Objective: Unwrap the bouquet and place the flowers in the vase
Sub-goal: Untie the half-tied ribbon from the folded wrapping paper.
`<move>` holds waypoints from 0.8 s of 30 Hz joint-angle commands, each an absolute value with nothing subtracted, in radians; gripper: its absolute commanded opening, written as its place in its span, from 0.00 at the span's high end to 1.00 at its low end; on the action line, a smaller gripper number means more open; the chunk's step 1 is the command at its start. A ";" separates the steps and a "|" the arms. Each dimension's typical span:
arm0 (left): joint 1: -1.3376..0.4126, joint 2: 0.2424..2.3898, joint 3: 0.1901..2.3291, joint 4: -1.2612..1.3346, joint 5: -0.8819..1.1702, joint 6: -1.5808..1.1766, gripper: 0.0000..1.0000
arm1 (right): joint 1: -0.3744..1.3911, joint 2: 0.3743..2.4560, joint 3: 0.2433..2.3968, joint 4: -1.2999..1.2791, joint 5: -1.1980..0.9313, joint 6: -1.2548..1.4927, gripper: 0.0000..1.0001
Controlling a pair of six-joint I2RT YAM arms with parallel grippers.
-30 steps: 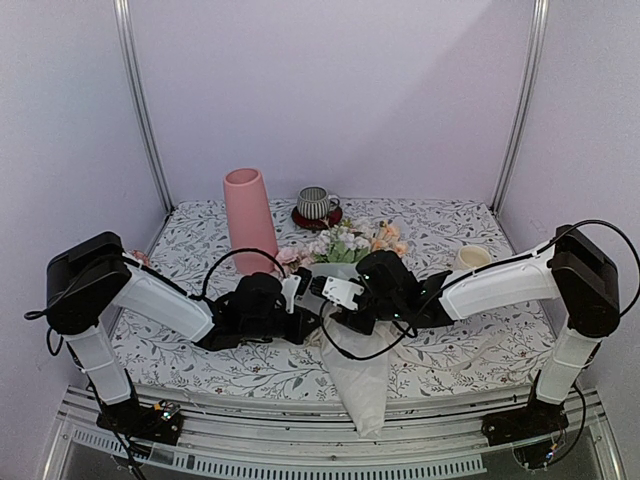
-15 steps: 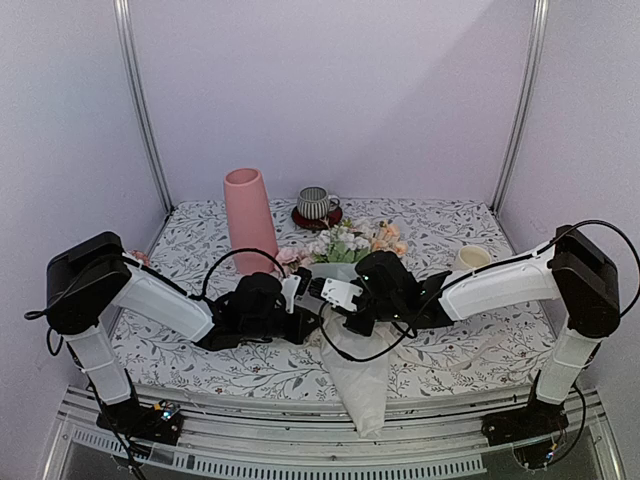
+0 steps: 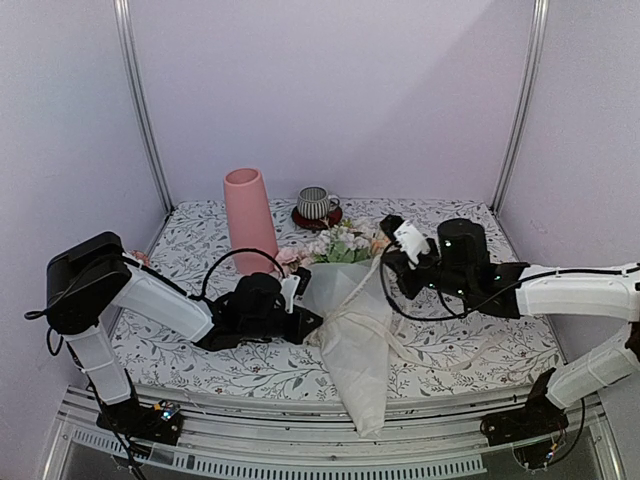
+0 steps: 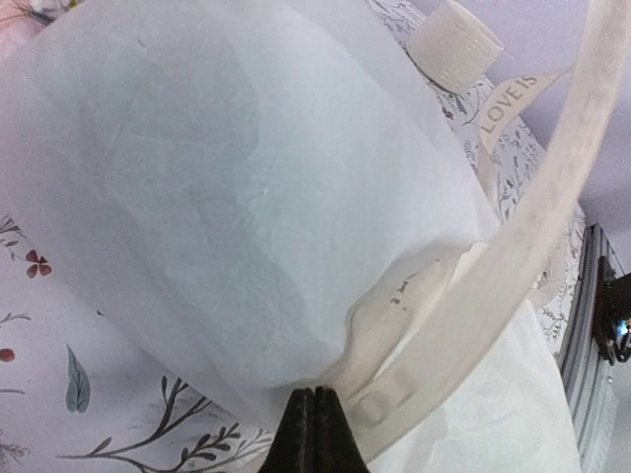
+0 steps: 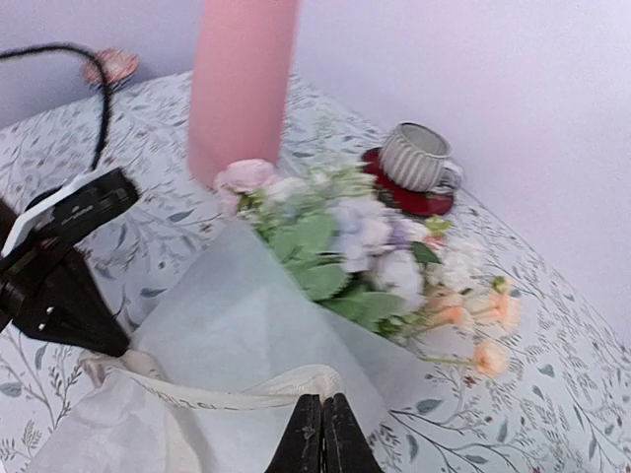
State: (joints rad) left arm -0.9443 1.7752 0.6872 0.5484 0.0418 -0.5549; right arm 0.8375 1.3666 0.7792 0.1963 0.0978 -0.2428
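The bouquet (image 3: 352,330) lies in mid-table, its white wrapping paper (image 4: 227,187) pointing toward the near edge and its flowers (image 3: 345,243) toward the back. My left gripper (image 3: 312,312) is shut on the left side of the paper's tied waist, its fingertips (image 4: 314,426) pinched beside the cream ribbon (image 4: 513,256). My right gripper (image 3: 386,262) is raised to the right of the blooms (image 5: 365,236) and shut on the ribbon (image 5: 246,389), which stretches from the wrap up to it. The pink vase (image 3: 249,218) stands upright at the back left, also in the right wrist view (image 5: 242,79).
A grey striped mug (image 3: 316,203) on a red coaster stands behind the flowers. A cream mug (image 4: 455,49) sits on the right side. A small pink object (image 3: 138,258) lies at the left edge. The wrap's tail (image 3: 365,410) hangs over the front edge.
My right gripper has shut on the ribbon and pulled back to the right and upward, drawing the ribbon out from the bouquet. The left arm has stayed put.
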 commanded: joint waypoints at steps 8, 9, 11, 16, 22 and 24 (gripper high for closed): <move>-0.933 1.779 0.680 0.575 0.048 -0.560 1.00 | 0.598 1.153 0.583 0.184 0.231 0.149 0.95; -0.933 1.778 0.680 0.575 0.048 -0.560 1.00 | 0.598 1.158 0.583 0.175 0.228 0.148 0.93; -0.933 1.779 0.680 0.575 0.049 -0.561 1.00 | 0.597 1.170 0.587 0.155 0.219 0.147 0.80; -0.933 1.778 0.680 0.575 0.048 -0.560 1.00 | 0.597 1.190 0.614 0.094 0.184 0.129 0.40; -0.933 1.776 0.678 0.575 0.048 -0.559 1.00 | 0.597 1.188 0.663 -0.013 0.086 0.094 0.38; -0.933 1.775 0.678 0.576 0.049 -0.558 1.00 | 0.597 1.194 0.681 -0.057 0.018 0.083 0.38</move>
State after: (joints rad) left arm -0.9440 1.7752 0.6872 0.5571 0.0414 -0.5549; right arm 0.5972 1.1831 0.6239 0.0414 0.1390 0.1078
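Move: The right fingers hold the ribbon's end up in the air; the bare table to take it to, right of the wrapping paper, lies about 9 cm to their right, 5 cm ahead and 18 cm below. The ribbon knot sits roughly 6 cm left, 3 cm back and 14 cm down, the flowers some 21 cm ahead and 8 cm left, the cream mug 15 cm ahead and 26 cm right. From the left hand that bare spot is about 24 cm right and 9 cm ahead. Swing the right gripper on to the robot's right, about 12 cm, away from the knot, drawing the pinched ribbon end along and turning the wrist some 25 degrees clockwise; once out there, open wide to let go, sinking about 5 cm from the top of the swing as the fingers tip down. Keep the left gripper shut and still on the ribbon at the wrap's left edge. ##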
